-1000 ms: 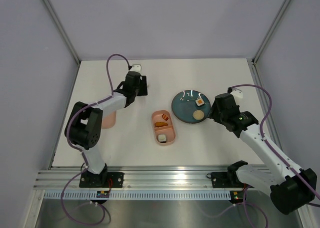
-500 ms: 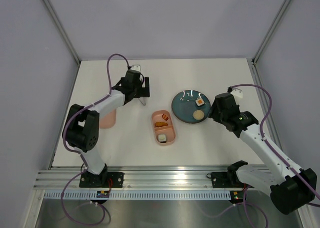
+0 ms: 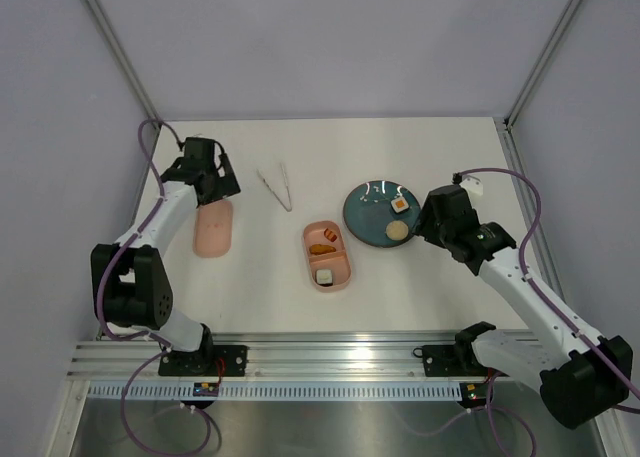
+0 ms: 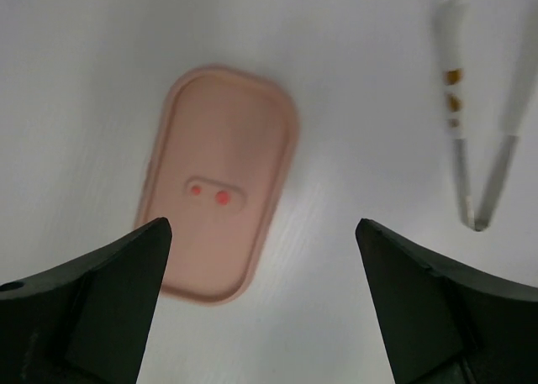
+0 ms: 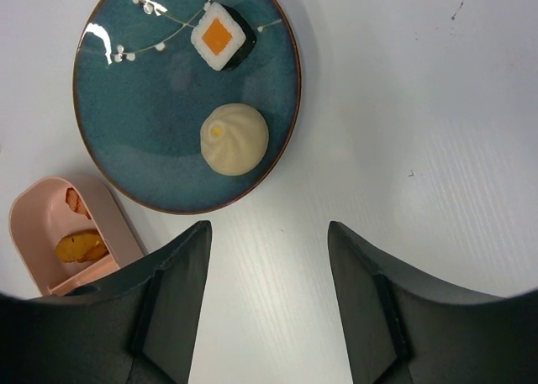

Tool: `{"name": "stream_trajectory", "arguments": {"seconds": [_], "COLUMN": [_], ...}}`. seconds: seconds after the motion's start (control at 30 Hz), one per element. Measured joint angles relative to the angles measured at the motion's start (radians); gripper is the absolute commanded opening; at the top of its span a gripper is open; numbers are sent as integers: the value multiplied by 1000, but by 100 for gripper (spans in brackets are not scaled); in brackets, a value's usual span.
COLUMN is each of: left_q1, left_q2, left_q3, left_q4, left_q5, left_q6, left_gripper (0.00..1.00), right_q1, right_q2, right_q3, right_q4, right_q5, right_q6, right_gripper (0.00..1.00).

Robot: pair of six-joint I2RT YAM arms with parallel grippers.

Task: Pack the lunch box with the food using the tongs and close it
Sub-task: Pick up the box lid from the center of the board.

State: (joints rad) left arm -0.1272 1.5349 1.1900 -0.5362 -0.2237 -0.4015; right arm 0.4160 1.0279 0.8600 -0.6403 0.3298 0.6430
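Observation:
The pink lunch box (image 3: 340,267) lies open at mid-table, with an orange piece (image 3: 322,248) and a white cube (image 3: 324,276) inside. Its lid (image 3: 213,227) (image 4: 220,182) lies flat to the left. The tongs (image 3: 275,188) (image 4: 483,140) rest on the table between the lid and the plate, held by nothing. More food sits on the teal plate (image 3: 365,217): an orange-topped white cube (image 5: 220,35) and a beige bun (image 5: 234,139). My left gripper (image 3: 218,182) (image 4: 262,226) hovers open by the lid's far end. My right gripper (image 3: 424,227) (image 5: 269,226) is open and empty beside the plate (image 5: 126,107).
The lunch box's corner (image 5: 71,237) shows at the left of the right wrist view. Grey walls close in the table on three sides, and a metal rail (image 3: 330,357) runs along the near edge.
The left gripper opened and let go of the tongs, which now lie on the table. The left arm then swung left to the lid. The right arm has not moved.

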Motion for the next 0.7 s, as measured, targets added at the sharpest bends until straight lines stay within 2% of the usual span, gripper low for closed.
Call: {"name": "stream_trajectory", "arguments": {"seconds": [0.07, 0.13, 0.23, 0.4, 0.63, 0.67, 0.7], "left_q1": [71, 89, 59, 3, 1, 1, 1], "left_q2": [2, 13, 48, 123, 235, 246, 255], "left_q3": [-24, -32, -33, -34, -33, -33, -31], "left_q4": [-55, -101, -134, -157, -167, -170, -174], "left_q5": [2, 10, 21, 18, 13, 12, 12], "left_q6": [-11, -11, -3, 11, 28, 32, 35], "left_gripper": [91, 84, 72, 64, 52, 46, 45], "right_q1": [0, 0, 0, 0, 0, 0, 0], "right_q2": [6, 13, 23, 29, 29, 29, 29], "right_q3": [0, 0, 0, 0, 0, 0, 0], "right_q4": [10, 23, 40, 51, 53, 53, 53], "right_q5": [-8, -17, -35, -53, -62, -62, -63], "right_q6": [0, -1, -2, -3, -3, -3, -3], "right_gripper": [65, 65, 66, 66, 66, 66, 66]}}
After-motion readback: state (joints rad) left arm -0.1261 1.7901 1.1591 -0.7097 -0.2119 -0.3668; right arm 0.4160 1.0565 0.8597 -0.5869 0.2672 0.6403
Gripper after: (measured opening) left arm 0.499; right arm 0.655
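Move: Down, a little back and to the left of the left hand lies the box lid: roughly 5 cm back, 4 cm left and 13 cm below. The tongs, open in a V, rest on the table about 6 cm ahead and 13 cm right of the hand; the filled lunch box stands some 12 cm back and 24 cm right of it. For the right hand, the lid is about 48 cm left and 5 cm ahead, on the table. Sinking about 11 cm and drawing back some 6 cm, the left hand comes down to the lid's right-hand rim, after a short swing of about 3 cm to the left that it takes back. The fingers tip some 30 degrees towards straight down and close from fully open to half open, still spread across the rim; no touch can be seen. ##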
